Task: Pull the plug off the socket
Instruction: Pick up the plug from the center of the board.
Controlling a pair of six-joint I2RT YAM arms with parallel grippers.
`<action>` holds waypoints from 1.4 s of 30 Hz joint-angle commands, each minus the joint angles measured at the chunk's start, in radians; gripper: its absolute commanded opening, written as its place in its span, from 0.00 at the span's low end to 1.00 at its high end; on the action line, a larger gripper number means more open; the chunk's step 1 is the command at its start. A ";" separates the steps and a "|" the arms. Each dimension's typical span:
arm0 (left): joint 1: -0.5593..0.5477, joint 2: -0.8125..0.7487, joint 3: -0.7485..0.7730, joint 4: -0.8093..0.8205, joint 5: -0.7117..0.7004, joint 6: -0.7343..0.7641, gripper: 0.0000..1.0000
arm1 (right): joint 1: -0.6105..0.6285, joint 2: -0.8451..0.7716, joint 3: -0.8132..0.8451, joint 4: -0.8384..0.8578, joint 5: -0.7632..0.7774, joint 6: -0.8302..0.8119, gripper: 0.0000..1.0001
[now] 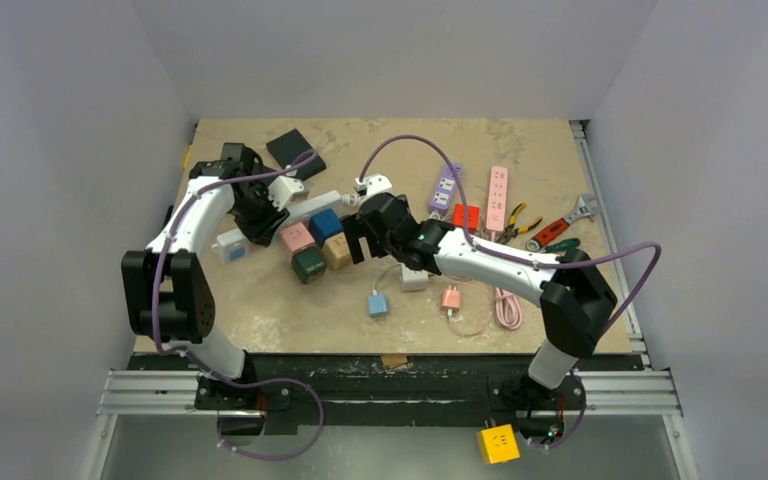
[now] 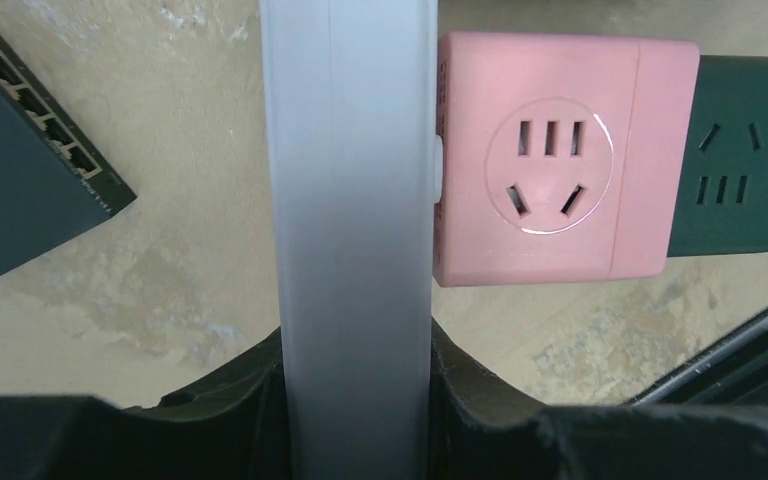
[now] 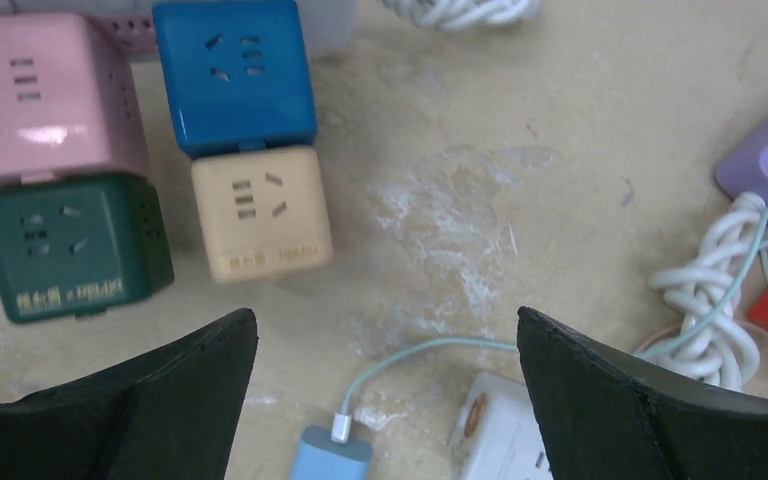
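A long white power strip, the socket [image 2: 350,200] [image 1: 305,207], lies across the table's left half. My left gripper [image 2: 355,350] [image 1: 260,215] is shut on it, one black finger [image 2: 245,385] pressed to each side. A pink cube adapter [image 2: 540,160] [image 1: 297,237] butts against the strip's side, with a green cube [image 2: 750,150] [image 3: 70,245] joined in front of it. A blue cube [image 3: 235,75] and a tan cube [image 3: 260,210] sit beside them. Which cube carries the plug I cannot tell. My right gripper [image 3: 385,320] [image 1: 355,240] hangs open just right of the cubes, with nothing between its fingers.
A black network switch [image 2: 20,170] lies left of the strip. Below my right gripper are a blue charger [image 3: 330,455] with its cable, a white adapter [image 3: 495,440] and a coiled white cable [image 3: 705,300]. Purple [image 1: 445,188] and pink [image 1: 498,198] strips, pliers [image 1: 512,222] and a wrench [image 1: 570,215] lie far right.
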 commanded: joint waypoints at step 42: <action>-0.118 -0.315 -0.070 -0.033 0.177 -0.079 0.00 | -0.047 0.257 0.100 0.288 -0.255 0.046 0.99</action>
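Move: From my open right hand the blue plug lies about 8 cm ahead, 8 cm left and 8 cm below. At about that height, the beige plug is some 5 cm nearer and 2 cm right of the blue one; the pink plug is about 6 cm left of the blue and 3 cm nearer; the green plug is roughly level ahead with my hand, 12 cm left. From my left hand, already gripping the white board, the blue plug is about 13 cm right and 3 cm ahead. I swing my open right hand left, about 7 cm in all, rising a little, then sinking some 8 cm from that height onto the blue plug, tilting about 10 degrees and bringing the fingers either side of it without closing. Meanwhile my left hand keeps its grip and draws the board back 5 cm, right and up to meet it. ##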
